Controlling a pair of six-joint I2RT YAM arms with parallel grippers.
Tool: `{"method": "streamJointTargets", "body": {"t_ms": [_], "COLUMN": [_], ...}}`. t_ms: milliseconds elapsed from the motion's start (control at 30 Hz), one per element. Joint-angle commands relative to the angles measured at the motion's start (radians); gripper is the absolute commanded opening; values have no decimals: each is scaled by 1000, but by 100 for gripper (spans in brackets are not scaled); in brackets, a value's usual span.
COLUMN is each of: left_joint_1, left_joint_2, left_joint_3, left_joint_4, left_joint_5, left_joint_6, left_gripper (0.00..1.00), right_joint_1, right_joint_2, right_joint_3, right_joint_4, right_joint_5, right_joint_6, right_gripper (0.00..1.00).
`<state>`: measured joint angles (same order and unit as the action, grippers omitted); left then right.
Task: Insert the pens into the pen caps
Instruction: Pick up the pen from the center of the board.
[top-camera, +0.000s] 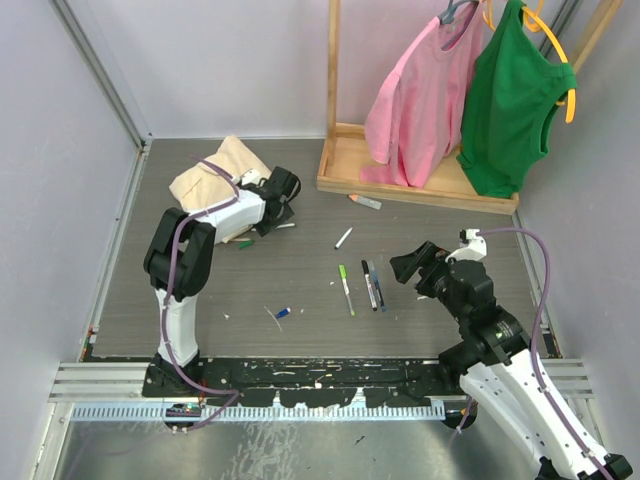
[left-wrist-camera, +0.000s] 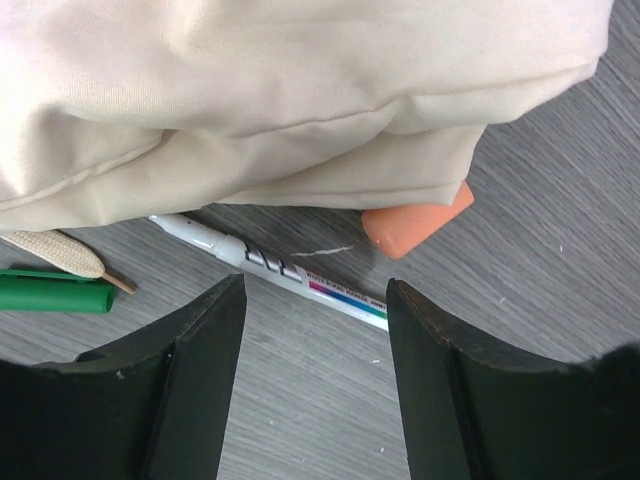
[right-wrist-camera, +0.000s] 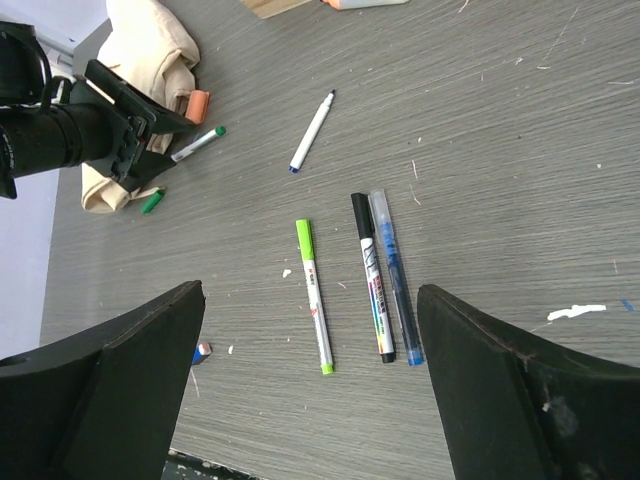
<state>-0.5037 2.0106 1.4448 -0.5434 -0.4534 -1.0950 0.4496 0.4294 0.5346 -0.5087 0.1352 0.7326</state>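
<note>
My left gripper hangs open over the table beside a beige cloth bag, with nothing between its fingers. Just ahead of its tips lies a white pen, partly tucked under the bag's edge. An orange cap pokes out from under the bag, and a green cap lies to the left. My right gripper is wide open above three pens lying side by side: green-ended, black and blue. Another white pen lies farther off. A blue cap sits near the front.
A wooden clothes rack with a pink and a green garment stands at the back right, and an orange-ended pen lies against its base. A tan drawstring tip trails from the bag. Grey walls close in both sides.
</note>
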Motion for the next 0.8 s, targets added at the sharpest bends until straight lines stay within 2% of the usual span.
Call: {"method": "streamJointTargets", "body": {"t_ms": [0, 200, 333, 600, 767], "left_joint_1": [8, 8, 8, 8, -4], "left_joint_2": [29, 62, 67, 6, -62], "left_joint_3": [62, 101, 98, -18, -143], "left_joint_4": [-43, -80, -92, -42, 2], "left_joint_5": [-53, -60, -42, 14, 54], "left_joint_6": [-40, -49, -48, -45, -44], "left_gripper": [60, 59, 55, 40, 36], "right_joint_1": [-1, -1, -1, -1, -2], "right_joint_2": [-15, -21, -28, -31, -22], "right_joint_3": [19, 21, 18, 10, 1], "right_joint_4": [10, 2, -3, -1, 10], "right_joint_5": [29, 29, 35, 39, 33], "right_joint_6": [2, 0, -1, -1, 1], "right_gripper": [92, 92, 92, 92, 92]}}
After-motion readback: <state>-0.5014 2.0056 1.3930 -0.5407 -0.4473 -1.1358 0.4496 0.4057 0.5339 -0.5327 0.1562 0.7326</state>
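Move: Just below the open left fingers lies the white pen with the green end, its middle some 2 cm down and about 1 cm ahead, running mostly left to right. From the left hand the orange block sits about 5 cm ahead and 2 cm right, the green cap 3 cm back and 8 cm left, and the cloth's middle roughly 11 cm ahead and 12 cm left. From the right hand the pen is about 33 cm left, 10 cm ahead and 15 cm below. Sinking about 1.5 cm over the white pen, the left hand brings its fingers down around the barrel, then closes them from a bit over half open to roughly a third, while drawing back some 1.5 cm towards the base, away from the orange block. The closing fingers come against the pen and drag it along; the wrist hardly turns. ##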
